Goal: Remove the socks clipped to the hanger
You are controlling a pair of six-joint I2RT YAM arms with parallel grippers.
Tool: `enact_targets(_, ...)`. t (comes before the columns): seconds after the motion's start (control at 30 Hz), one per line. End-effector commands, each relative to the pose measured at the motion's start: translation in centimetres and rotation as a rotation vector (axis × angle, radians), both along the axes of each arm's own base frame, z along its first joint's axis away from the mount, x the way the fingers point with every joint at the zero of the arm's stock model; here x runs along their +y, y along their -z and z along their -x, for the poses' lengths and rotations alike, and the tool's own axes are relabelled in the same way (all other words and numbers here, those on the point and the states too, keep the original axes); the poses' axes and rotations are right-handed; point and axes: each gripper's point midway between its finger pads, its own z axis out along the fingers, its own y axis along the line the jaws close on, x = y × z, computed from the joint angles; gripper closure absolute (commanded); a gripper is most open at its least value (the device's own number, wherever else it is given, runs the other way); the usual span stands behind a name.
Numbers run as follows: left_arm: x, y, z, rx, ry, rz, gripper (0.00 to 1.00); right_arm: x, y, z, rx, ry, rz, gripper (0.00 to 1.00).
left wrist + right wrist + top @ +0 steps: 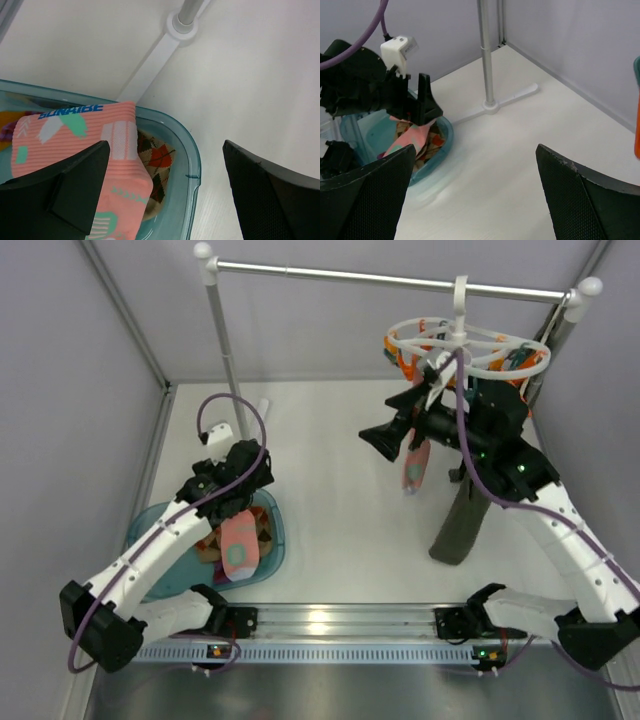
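Note:
The white oval hanger (466, 344) with orange and teal clips hangs from the rail at the upper right. One pink patterned sock (416, 466) is still clipped to it and dangles just behind my right gripper (380, 440). That gripper (475, 150) stands open with nothing between its fingers and faces left across the table. My left gripper (240, 502) hovers open over the teal bin (150, 525). Below it (165, 150) a pink sock (75, 132) with mint patterning lies loose in the bin on an argyle sock (159, 159).
A dark olive garment (462, 525) hangs down to the table under the right arm. The rack's left pole (225, 360) and its white foot (150, 65) stand just behind the bin. Grey walls close in the left, back and right sides.

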Motion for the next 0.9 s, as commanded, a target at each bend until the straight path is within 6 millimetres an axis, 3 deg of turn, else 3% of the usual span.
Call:
enact_targets(0.0,-2.5,-0.6,-1.6,-0.025,0.093,0.047,0.02,0.5,-1.0,-4.0,-0.037,0.048,0.037,0.01)
enact_targets(0.03,-3.2,-1.2,-1.8,-0.048,0.128,0.075,0.02,1.3,-0.1,-4.9,-0.01,0.021,0.058,0.01)
enact_targets(0.07,-4.2,-1.7,-1.9,-0.064,0.183,0.104,0.02,2.2,-0.1,-4.1,-0.028,-0.076,0.074,0.0)
enact_targets(0.1,-5.7,-3.0,-2.6,-0.134,0.268,0.122,0.02,2.6,-1.4,-3.6,-0.06,-0.128,0.073,0.01)
enact_targets(0.13,-8.0,-3.7,-2.3,-0.155,0.397,0.186,0.02,3.4,-0.4,-3.0,-0.027,-0.201,0.092,0.01)
enact_targets(0.17,-9.3,-5.3,-1.9,-0.215,0.485,0.223,0.02,4.1,-0.6,-1.0,-0.02,-0.327,0.088,0.01)
enact_targets(0.2,-11.0,-7.4,-2.3,-0.323,0.573,0.266,0.02,4.4,-0.8,-0.5,-0.041,-0.369,0.1,0.01)
enact_targets(0.3,-15.9,-11.3,-1.0,-0.514,0.895,0.332,0.02,4.3,-0.8,1.0,-0.035,-0.423,0.092,0.01)
enact_targets(0.33,-16.7,-12.2,-0.9,-0.571,0.943,0.344,0.02,4.4,-0.9,1.7,-0.036,-0.451,0.086,0.0)
enact_targets(0.4,-18.7,-11.9,-1.0,-0.609,1.05,0.351,0.02,4.4,-0.8,3.9,-0.025,-0.572,0.072,0.01)
enact_targets(0.43,-19.4,-13.2,-1.4,-0.689,1.077,0.357,0.02,4.4,-0.8,4.8,-0.02,-0.612,0.064,0.01)
enact_targets(0.47,-20.3,-13.2,-1.4,-0.702,1.122,0.366,0.02,4.3,-1.0,5.2,-0.023,-0.629,0.06,0.01)
enact_targets(0.5,-21.3,-11.8,-2.5,-0.683,1.142,0.353,0.02,4.1,-1.2,5.8,-0.029,-0.645,0.054,0.01)
enact_targets(0.53,-21.9,-13.0,-3.2,-0.731,1.15,0.352,0.02,4.0,-1.5,6.7,-0.036,-0.687,0.045,0.01)
enact_targets(0.57,-22.4,-12.9,-3.7,-0.739,1.158,0.349,0.02,3.8,-1.7,7.2,-0.036,-0.705,0.039,0.01)
enact_targets(0.6,-23.5,-11.2,-4.9,-0.705,1.182,0.34,0.02,3.7,-2.2,7.8,-0.051,-0.72,0.029,0.01)
enact_targets(0.63,-24.1,-12.4,-5.3,-0.757,1.202,0.337,0.02,3.6,-2.6,8.2,-0.055,-0.733,0.02,0.01)
enact_targets(0.73,-26.6,-10.5,-7.0,-0.738,1.274,0.347,0.02,3.5,-3.6,7.9,-0.044,-0.676,0.002,0.01)
enact_targets(0.77,-27.2,-12.1,-7.6,-0.789,1.281,0.34,0.02,3.5,-3.8,8.4,-0.003,-0.687,-0.016,0.01)
enact_targets(0.8,-27.9,-12.2,-7.7,-0.804,1.3,0.32,0.02,3.5,-4.2,8.8,-0.03,-0.71,-0.036,0.01)
enact_targets(0.83,-28.8,-11.0,-8.6,-0.787,1.307,0.307,0.02,3.4,-4.3,9.6,-0.027,-0.759,-0.051,0.01)
enact_targets(0.87,-29.8,-12.1,-8.7,-0.818,1.313,0.293,0.02,3.3,-4.7,10.2,0.027,-0.772,-0.079,0.0)
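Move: Hanging from the white hanger, the last pink sock has its middle about 38 cm to the left hand's right, 4 cm ahead and 10 cm above it. From the right hand the sock is roughly 4 cm ahead, 6 cm to the right and 10 cm lower. The hanger's centre is some 5 cm right of the sock, 7 cm farther out and 18 cm higher; the dark green garment hangs about 19 cm right of the sock and 8 cm nearer. Swinging away from the bin towards the hanging pink sock, the open left hand travels about 27 cm right and 9 cm forward, arching up before sinking partway; its wrist turns some 70 degrees clockwise and levels until the fingers point right and forward. The open right hand first reaches 5 cm forward, then backs off about 12 cm, edging left and turning counter-clockwise until its fingers point left. ##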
